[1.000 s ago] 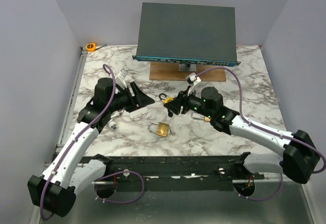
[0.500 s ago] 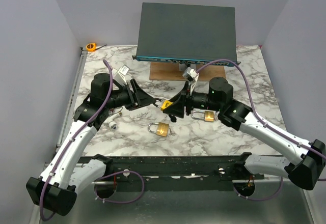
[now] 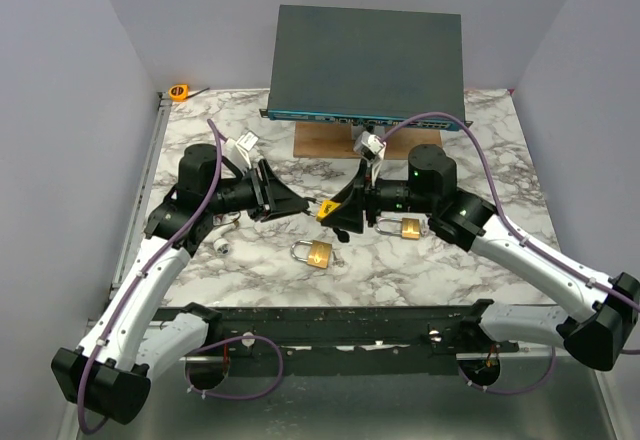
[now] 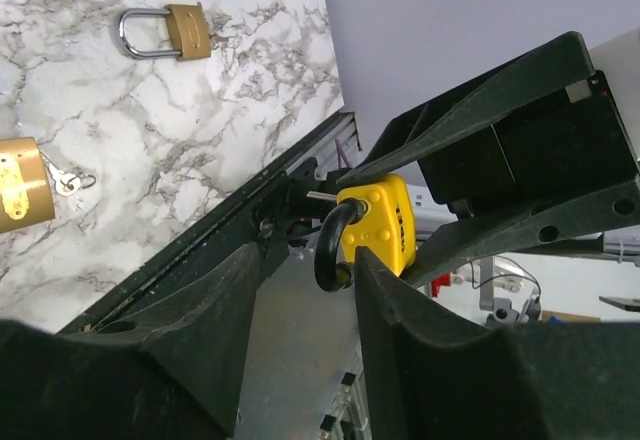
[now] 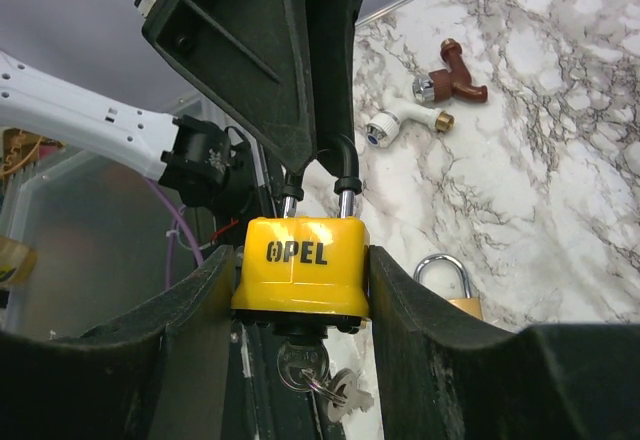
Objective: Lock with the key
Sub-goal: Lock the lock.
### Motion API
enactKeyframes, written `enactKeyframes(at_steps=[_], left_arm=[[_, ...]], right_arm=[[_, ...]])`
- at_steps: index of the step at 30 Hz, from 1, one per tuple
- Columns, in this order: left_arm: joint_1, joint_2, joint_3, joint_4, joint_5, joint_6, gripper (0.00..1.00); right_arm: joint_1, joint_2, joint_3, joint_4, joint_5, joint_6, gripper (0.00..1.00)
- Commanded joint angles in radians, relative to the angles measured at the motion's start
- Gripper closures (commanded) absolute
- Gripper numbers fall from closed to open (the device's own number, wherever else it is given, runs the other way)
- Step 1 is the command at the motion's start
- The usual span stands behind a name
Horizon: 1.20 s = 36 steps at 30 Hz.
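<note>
My right gripper point(image 3: 342, 214) is shut on the body of a yellow padlock point(image 3: 328, 210) marked OPEL point(image 5: 300, 265) and holds it above the table. A silver key point(image 5: 302, 365) sits in its keyhole, with a second key hanging from the ring. The black shackle point(image 4: 333, 250) points toward my left gripper point(image 3: 292, 200). In the left wrist view the left gripper point(image 4: 310, 260) is open. The shackle lies between its fingers, close against the right finger point(image 4: 400, 300), and is not clamped.
Two brass padlocks lie on the marble table, one at the front point(image 3: 318, 253) and one under the right arm point(image 3: 408, 228). A grey switch box point(image 3: 368, 65) stands on a wooden board at the back. A white fitting point(image 5: 395, 125) and a brown tap point(image 5: 455, 78) lie at the left.
My right gripper has swung the yellow padlock up, uncovering the second brass padlock. My left gripper has moved right until its fingers reach round the shackle.
</note>
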Motion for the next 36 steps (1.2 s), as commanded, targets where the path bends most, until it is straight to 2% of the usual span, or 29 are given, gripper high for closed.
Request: enactKeyframes(at_steps=[1,4,16,17,20,21,22,23,25,26,29,31,33,36], left_arm=[[0.004,0.009,0.020,0.013,0.062,-0.029,0.59],[0.004,0.017,0.024,0.016,0.078,-0.035,0.67],[-0.030,0.026,0.068,0.025,0.112,-0.074,0.80],[-0.033,0.028,0.073,0.022,0.112,-0.074,0.83],[-0.041,0.035,0.090,0.005,0.106,-0.065,1.00],[-0.041,0.035,0.097,-0.006,0.102,-0.057,1.00],[-0.044,0.036,0.109,-0.019,0.095,-0.044,1.00],[-0.046,0.037,0.126,-0.032,0.086,-0.025,1.00],[-0.052,0.039,0.181,-0.080,0.058,0.027,1.00],[-0.057,0.042,0.230,-0.116,0.041,0.062,1.00],[-0.071,0.046,0.360,-0.212,-0.028,0.191,1.00],[-0.080,0.033,0.409,-0.210,-0.025,0.251,1.00],[-0.090,0.022,0.457,-0.223,-0.020,0.311,1.00],[-0.142,0.036,0.572,-0.334,-0.105,0.471,1.00]], right_arm=[[0.013,0.008,0.060,0.011,-0.061,-0.027,0.99],[0.018,0.013,0.061,0.013,-0.064,-0.032,0.99],[0.025,-0.004,0.052,0.028,-0.052,-0.051,0.99],[0.025,-0.006,0.048,0.033,-0.053,-0.052,0.99],[0.026,-0.016,0.036,0.046,-0.043,-0.052,0.99],[0.026,-0.020,0.030,0.051,-0.038,-0.051,0.99],[0.026,-0.025,0.024,0.058,-0.034,-0.047,0.96],[0.026,-0.032,0.012,0.069,-0.028,-0.039,0.87],[0.026,-0.051,-0.022,0.126,-0.017,-0.010,0.49],[0.026,-0.060,-0.042,0.151,-0.013,0.009,0.36],[0.026,-0.086,-0.100,0.249,-0.021,0.082,0.24],[0.025,-0.111,-0.140,0.301,0.010,0.125,0.18],[0.026,-0.137,-0.178,0.346,0.048,0.169,0.15],[0.026,-0.175,-0.209,0.423,0.086,0.227,0.11]])
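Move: The yellow padlock, already held by its body in the right fingers with its keys hanging, lies about 4 cm to the left hand's right and 2 cm back, nearly level; its shackle faces the left fingertips. It sits at the right fingertips, roughly 1 cm to that hand's left. From the left hand, the brass padlock on the table is about 4 cm back, 1 cm right and 27 cm below. Easing about 1 cm back and to its right and a little up, the left hand closes its half-open fingers on the padlock's black shackle. Only then does the right hand open wide and let go of the yellow body, drifting about 2 cm back and tilting slightly, while the left hand lifts away faster, ending some 11 cm higher and 3 cm back, rolling about 20 degrees. ##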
